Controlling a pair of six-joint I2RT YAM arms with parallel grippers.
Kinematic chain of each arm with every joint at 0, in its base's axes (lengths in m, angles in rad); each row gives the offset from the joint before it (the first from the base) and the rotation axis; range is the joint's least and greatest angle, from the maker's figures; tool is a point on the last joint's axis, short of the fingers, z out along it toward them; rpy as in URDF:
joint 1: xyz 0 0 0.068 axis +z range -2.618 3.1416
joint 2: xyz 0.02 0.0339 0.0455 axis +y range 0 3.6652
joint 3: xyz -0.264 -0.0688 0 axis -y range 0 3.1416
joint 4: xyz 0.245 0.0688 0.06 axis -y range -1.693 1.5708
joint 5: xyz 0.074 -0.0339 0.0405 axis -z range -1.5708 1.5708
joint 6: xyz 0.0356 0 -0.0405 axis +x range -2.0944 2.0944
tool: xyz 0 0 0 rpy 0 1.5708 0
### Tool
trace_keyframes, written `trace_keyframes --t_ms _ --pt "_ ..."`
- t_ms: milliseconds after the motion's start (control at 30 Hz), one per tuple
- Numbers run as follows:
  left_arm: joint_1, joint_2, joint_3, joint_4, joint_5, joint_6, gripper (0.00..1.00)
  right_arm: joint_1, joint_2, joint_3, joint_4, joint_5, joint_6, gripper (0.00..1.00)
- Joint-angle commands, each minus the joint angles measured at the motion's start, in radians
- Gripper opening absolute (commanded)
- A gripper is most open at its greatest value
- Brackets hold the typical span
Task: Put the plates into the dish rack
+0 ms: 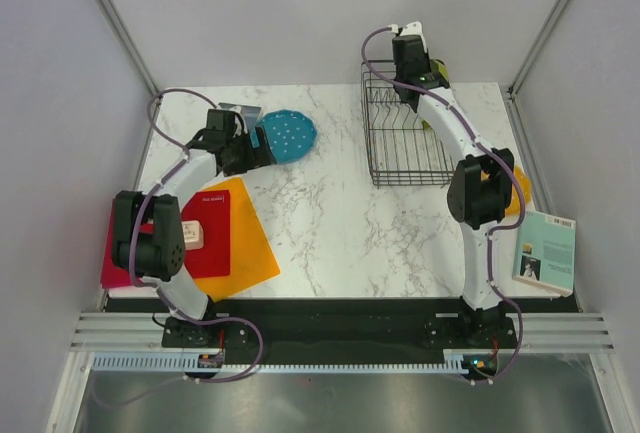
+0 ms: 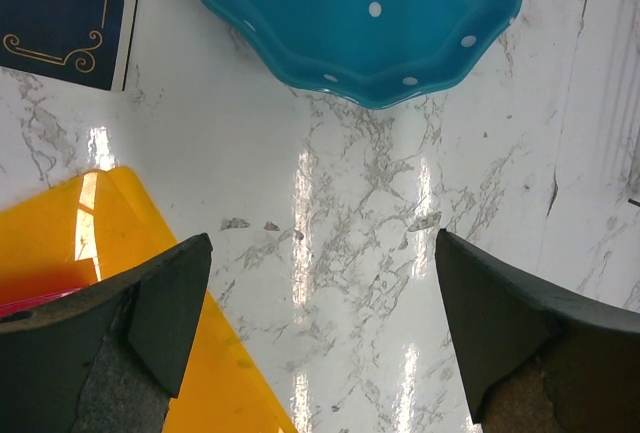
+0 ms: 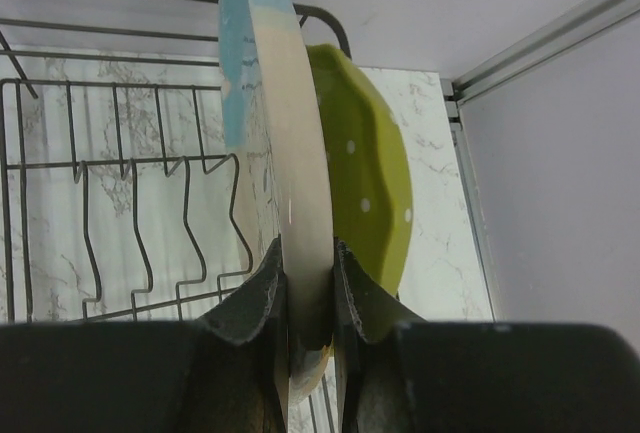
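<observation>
The black wire dish rack (image 1: pixel 400 143) stands at the back right. My right gripper (image 3: pixel 308 253) is shut on the lower rim of the cream plate with a blue segment (image 3: pixel 285 153), holding it upright on edge over the rack's wires (image 3: pixel 120 203). Just to its right a lime-green dotted plate (image 3: pixel 370 183) stands upright. From above, the right gripper (image 1: pixel 418 71) is at the rack's far right corner. A teal dotted plate (image 1: pixel 290 135) lies flat at the back left. My left gripper (image 2: pixel 320 293) hovers open just short of the teal plate (image 2: pixel 370 13), nothing between its fingers. An orange plate (image 1: pixel 516 198) peeks from behind the right arm.
An orange sheet (image 1: pixel 245 238) and a red sheet (image 1: pixel 212 238) lie at the front left with a small wooden block (image 1: pixel 193 236). A dark book (image 2: pixel 60 3) lies beside the teal plate. Another book (image 1: pixel 547 251) sits at the right edge.
</observation>
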Motion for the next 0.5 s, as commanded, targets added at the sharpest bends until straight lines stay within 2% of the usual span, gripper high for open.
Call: trace_keyframes --t_ms 0,33,67,100,133,200,233,300,333,400,433,467 --pt "-0.003 0.035 0.067 0.022 0.051 0.050 1.00 -0.014 0.018 0.069 0.061 0.017 0.038 0.00" --pt "-0.004 0.064 0.089 0.027 0.077 0.058 1.00 -0.015 0.034 0.075 0.058 0.017 0.036 0.00" --pt "-0.004 0.084 0.107 0.025 0.094 0.071 1.00 -0.015 0.039 0.076 0.057 0.017 0.032 0.06" --pt "-0.004 0.104 0.130 0.021 0.108 0.094 1.00 -0.015 0.039 0.079 0.050 0.013 0.032 0.16" --pt "-0.006 0.126 0.171 0.021 0.135 0.111 0.98 -0.012 0.028 0.078 0.047 -0.008 0.033 0.37" --pt "-0.012 0.175 0.214 0.022 0.144 0.162 0.93 -0.006 0.005 0.073 0.044 -0.027 0.025 0.47" --pt "-0.015 0.192 0.266 0.024 0.154 0.183 0.86 0.008 -0.025 0.066 0.044 -0.041 0.010 0.52" --pt "-0.016 0.253 0.320 0.024 0.160 0.222 0.77 0.026 -0.062 0.055 0.044 -0.056 -0.016 0.54" --pt "-0.016 0.278 0.378 0.019 0.160 0.226 0.67 0.063 -0.102 0.044 0.044 -0.058 -0.033 0.58" --pt "-0.016 0.356 0.438 -0.002 0.172 0.233 0.56 0.110 -0.175 0.024 0.044 -0.064 -0.103 0.61" --pt "-0.016 0.388 0.499 -0.015 0.187 0.228 0.41 0.159 -0.200 -0.005 0.046 -0.065 -0.117 0.65" --pt "-0.018 0.414 0.526 -0.028 0.194 0.207 0.34 0.179 -0.224 -0.026 0.047 -0.088 -0.129 0.66"
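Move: The cream-and-blue plate is held by its near upper rim in the right hand. Its rack slot centres about 6 cm ahead of that hand, level sideways and some 11 cm below. The green plate stands 5 cm ahead and 3 cm right of the hand, 10 cm lower; the rack's middle is 6 cm back and 3 cm left. From the left hand the blue dotted plate lies roughly 13 cm ahead, 7 cm right and 8 cm down; the dark book is 14 cm ahead, 10 cm left. Still pinching the cream-and-blue plate, the right hand lowers it about 4 cm into the rack beside the green one. It then opens, lets go and draws up some 6 cm and to the left. Meanwhile the left hand speeds forward about 8 cm and somewhat right, nearly level, towards the blue dotted plate, turning about 10 degrees clockwise and half closing its wide-open fingers. ##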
